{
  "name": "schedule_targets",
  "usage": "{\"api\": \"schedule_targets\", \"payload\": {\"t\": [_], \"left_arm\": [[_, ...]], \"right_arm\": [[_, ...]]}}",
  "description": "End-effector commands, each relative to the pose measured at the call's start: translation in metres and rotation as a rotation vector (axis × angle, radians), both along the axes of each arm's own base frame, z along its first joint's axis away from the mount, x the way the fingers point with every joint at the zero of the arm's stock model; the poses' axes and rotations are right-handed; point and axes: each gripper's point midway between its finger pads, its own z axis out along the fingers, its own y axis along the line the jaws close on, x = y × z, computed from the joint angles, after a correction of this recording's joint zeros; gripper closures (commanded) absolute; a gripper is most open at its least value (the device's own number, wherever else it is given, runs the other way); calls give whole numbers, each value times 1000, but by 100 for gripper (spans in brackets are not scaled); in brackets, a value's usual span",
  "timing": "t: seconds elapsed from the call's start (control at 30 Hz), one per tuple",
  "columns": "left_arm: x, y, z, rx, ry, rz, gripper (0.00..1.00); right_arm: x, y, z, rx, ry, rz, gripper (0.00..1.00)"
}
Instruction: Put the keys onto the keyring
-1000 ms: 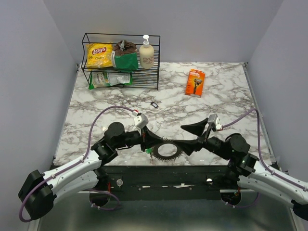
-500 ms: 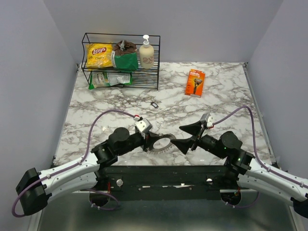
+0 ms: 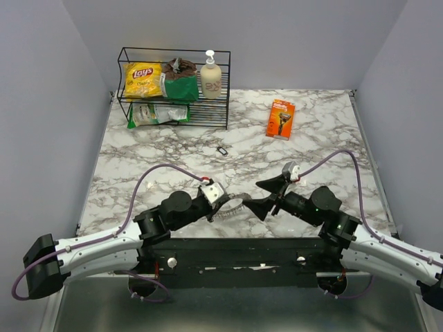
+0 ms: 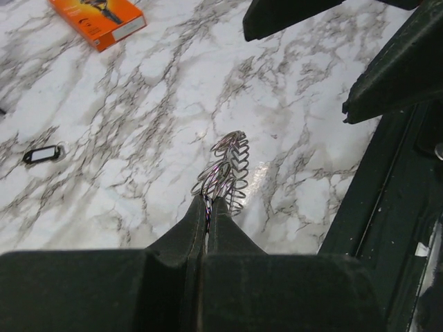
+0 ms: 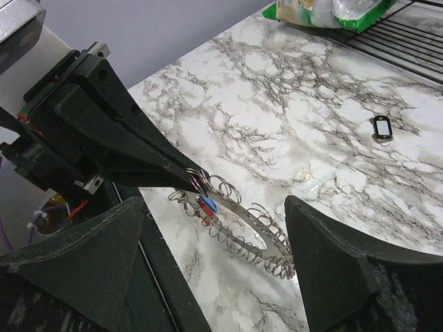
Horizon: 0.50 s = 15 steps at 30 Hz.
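My left gripper point(image 3: 221, 205) point(image 4: 208, 202) is shut on the rim of the keyring point(image 3: 234, 204) point(image 4: 228, 162) point(image 5: 277, 242), a silvery loop fringed with small wire rings, held tilted well above the marble near the table's front edge. Keys with a red and a blue head point(image 5: 208, 205) hang on the loop right beside the left gripper's tip point(image 5: 192, 180). My right gripper point(image 3: 252, 195) point(image 5: 213, 228) stands open, its two black fingers point(image 5: 90, 256) just right of the loop without touching it. A small black key tag point(image 3: 222, 150) point(image 4: 41, 154) point(image 5: 382, 128) lies alone farther back.
An orange box point(image 3: 280, 118) point(image 4: 97, 17) lies at the back right of the marble table point(image 3: 311, 152). A black wire rack point(image 3: 173, 111) with chip bags and a soap bottle stands at the back left. The dark base rail point(image 3: 228, 245) runs along the near edge.
The left gripper has carried the keyring a little lower, turning it. The right gripper has moved down a little, staying open.
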Motion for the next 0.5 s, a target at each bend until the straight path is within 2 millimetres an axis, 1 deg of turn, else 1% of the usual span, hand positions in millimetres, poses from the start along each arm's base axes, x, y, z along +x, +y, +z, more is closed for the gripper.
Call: {"api": "schedule_targets", "payload": {"t": [0.0, 0.03, 0.07, 0.1, 0.13, 0.17, 0.2, 0.23, 0.27, 0.3, 0.33, 0.37, 0.4, 0.43, 0.47], "left_arm": [[24, 21, 25, -43, -35, 187, 100], [27, 28, 25, -32, -34, 220, 100], [33, 38, 27, -39, -39, 281, 100], [34, 46, 34, -54, -44, 312, 100], [37, 52, 38, -68, -43, 347, 100], [43, 63, 40, -72, -49, 414, 100], [43, 70, 43, -70, -50, 433, 100], [45, 74, 49, -80, -51, 457, 100], [46, 79, 52, -81, -51, 480, 100], [48, 86, 49, -57, -47, 509, 100], [51, 91, 56, -58, -49, 534, 100], [53, 95, 57, -60, -39, 555, 100], [56, 99, 56, -38, -37, 580, 100], [58, 104, 57, -15, -31, 598, 100], [59, 106, 58, -9, -28, 611, 100]], "right_arm": [[29, -5, 7, -7, 56, -127, 9], [34, -5, 2, -27, 83, -137, 9], [44, -10, -1, -37, 104, -172, 9], [49, -9, 6, -28, 113, -171, 9], [57, -8, -6, -52, 159, -189, 9], [68, -13, -8, -52, 183, -212, 9], [74, -14, -12, -53, 207, -222, 9], [81, -10, -17, -66, 242, -221, 9], [91, -12, -21, -77, 260, -245, 9], [98, -10, -24, -91, 274, -256, 10], [104, -10, -30, -118, 293, -269, 9], [119, 0, -36, -151, 322, -277, 9], [127, 3, -41, -180, 340, -282, 10], [132, 8, -50, -224, 371, -282, 10], [146, 21, -57, -254, 393, -276, 10]]}}
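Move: The key tag lies on the table some 29 cm ahead of the empty right hand, about 10 cm to its left and 19 cm below it. The keyring, already in the left fingers, is about 6 cm to the right hand's left, 3 cm back and 6 cm lower; the orange box stands some 47 cm ahead and 16 cm right. From the left hand the tag is about 29 cm straight ahead, 14 cm lower. Forward and increasingly downward goes the right hand, about 12 cm out and 4 cm down towards the key tag, fingers staying wide open while the wrist tips down and turns clockwise by some 15 degrees each. Meanwhile the left hand keeps its pinch on the keyring and carries it left, forward and, after a slight dip, up, turning counter-clockwise. ##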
